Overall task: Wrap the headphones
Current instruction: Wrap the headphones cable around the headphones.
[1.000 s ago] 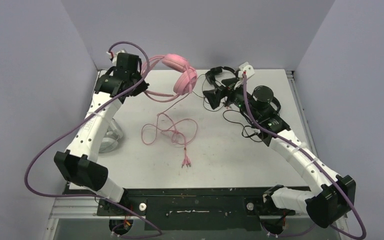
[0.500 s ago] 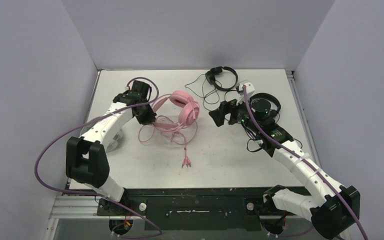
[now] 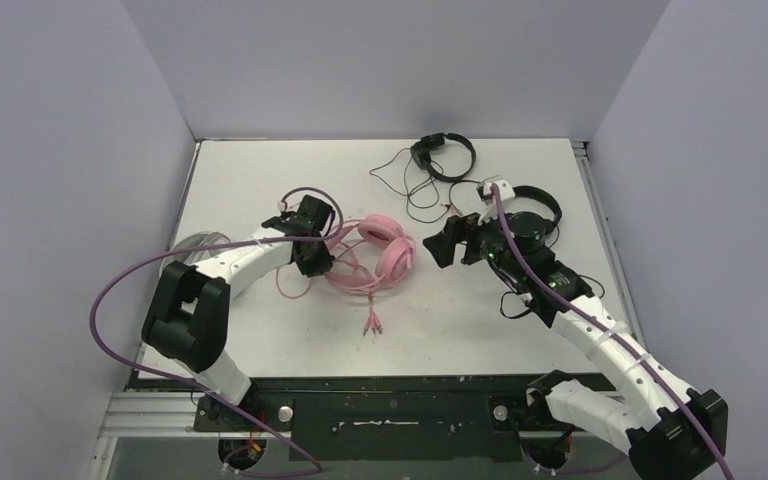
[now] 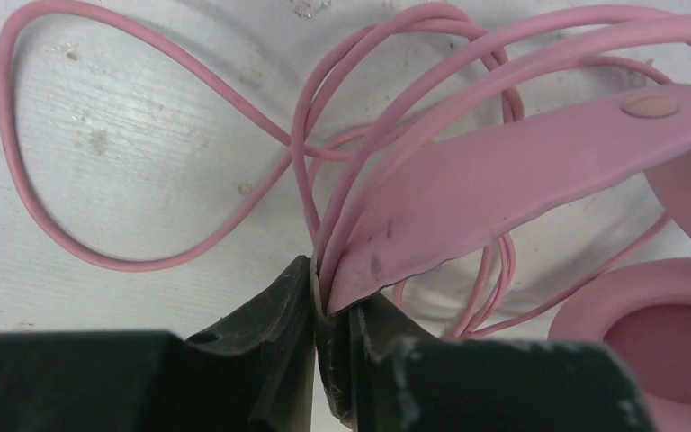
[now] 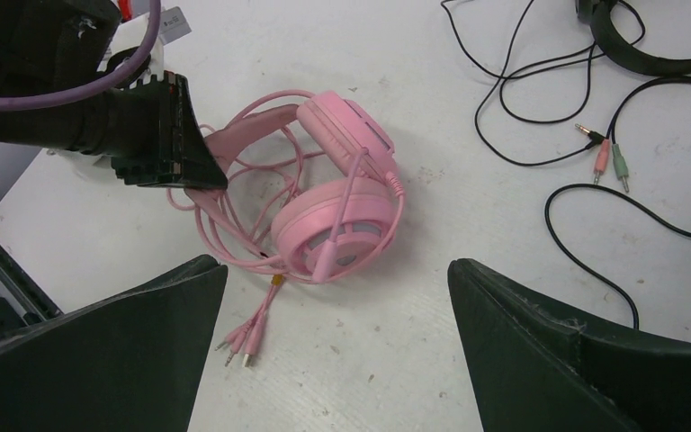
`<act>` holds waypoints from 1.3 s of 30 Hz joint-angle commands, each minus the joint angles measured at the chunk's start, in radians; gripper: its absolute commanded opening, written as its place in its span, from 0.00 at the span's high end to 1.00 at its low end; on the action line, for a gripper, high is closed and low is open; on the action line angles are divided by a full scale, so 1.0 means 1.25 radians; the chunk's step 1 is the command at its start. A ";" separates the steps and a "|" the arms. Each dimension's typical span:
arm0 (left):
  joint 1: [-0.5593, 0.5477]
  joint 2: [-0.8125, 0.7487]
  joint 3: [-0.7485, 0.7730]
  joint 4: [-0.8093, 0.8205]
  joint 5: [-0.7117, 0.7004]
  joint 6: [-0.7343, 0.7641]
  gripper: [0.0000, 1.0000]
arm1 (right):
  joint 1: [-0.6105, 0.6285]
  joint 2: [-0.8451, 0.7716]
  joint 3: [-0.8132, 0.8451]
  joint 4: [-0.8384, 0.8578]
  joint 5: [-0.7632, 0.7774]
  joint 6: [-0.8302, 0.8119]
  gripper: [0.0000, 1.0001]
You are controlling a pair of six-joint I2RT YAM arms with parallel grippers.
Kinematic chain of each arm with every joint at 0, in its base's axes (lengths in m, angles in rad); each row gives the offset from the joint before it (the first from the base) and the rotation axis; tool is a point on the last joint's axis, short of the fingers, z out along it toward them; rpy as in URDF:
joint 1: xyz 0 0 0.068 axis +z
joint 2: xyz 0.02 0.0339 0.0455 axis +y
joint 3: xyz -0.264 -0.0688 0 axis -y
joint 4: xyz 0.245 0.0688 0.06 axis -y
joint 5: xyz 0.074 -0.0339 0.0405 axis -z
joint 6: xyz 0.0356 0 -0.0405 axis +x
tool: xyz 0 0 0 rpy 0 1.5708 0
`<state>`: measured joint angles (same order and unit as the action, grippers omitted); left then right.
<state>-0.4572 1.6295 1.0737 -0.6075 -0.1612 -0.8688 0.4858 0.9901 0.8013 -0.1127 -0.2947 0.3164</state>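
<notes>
The pink headphones [image 3: 388, 250] lie near the middle of the table, ear cups [image 5: 337, 216] stacked side by side and the pink cable [image 4: 144, 256] looped loosely around the headband [image 4: 504, 180]. My left gripper [image 4: 328, 290] is shut on the middle of the headband together with a few cable strands, at the headset's left [image 3: 323, 262]. My right gripper [image 5: 333, 270] hovers open just right of the cups [image 3: 430, 248], with nothing between its fingers. The cable's plugs [image 5: 238, 346] rest on the table in front.
A thin black headset [image 3: 445, 155] sits at the back, its black cord [image 5: 513, 108] and plugs [image 5: 607, 162] trailing forward. A second black headset [image 3: 535, 205] lies partly under my right arm. A grey-white round shape [image 3: 195, 245] shows behind my left arm.
My left gripper brought the pink headphones from the back of the table forward and down to the middle. The right arm followed toward the centre, staying open.
</notes>
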 commanded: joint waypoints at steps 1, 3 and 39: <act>0.003 -0.013 -0.001 0.115 -0.030 -0.040 0.85 | 0.004 -0.036 -0.003 0.019 0.011 0.013 0.00; 0.003 -0.011 -0.008 0.115 -0.029 -0.039 0.84 | 0.004 -0.042 -0.004 0.019 0.011 0.014 0.00; -0.088 -0.299 -0.324 0.037 -0.090 -0.274 0.51 | 0.013 -0.048 -0.026 0.043 0.000 0.033 0.00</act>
<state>-0.5659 1.2743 0.6838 -0.6155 -0.2539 -1.1931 0.4984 0.9531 0.7616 -0.1070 -0.2955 0.3527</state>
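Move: The pink headphones are already held by the left fingers at their headband; their middle lies about 9 cm to that hand's right, 1 cm ahead. They are bound for table 9 cm back, 3 cm left and 5 cm below. The cable's plugs lie some 11 cm back, 10 cm right; a loose cable loop 6 cm left, 2 cm back; the white headphones 24 cm left, level. From the right hand the pink headphones lie 11 cm left, 4 cm ahead, 20 cm below. The pink headphones, still pinched by the headband, are lifted about 4 cm by the left hand as it draws back some 10 cm and a little left, towards the near table edge, turning about 10 degrees counter-clockwise. It then lowers them by the cable's plugs, and the fingers open around the band and let go. ##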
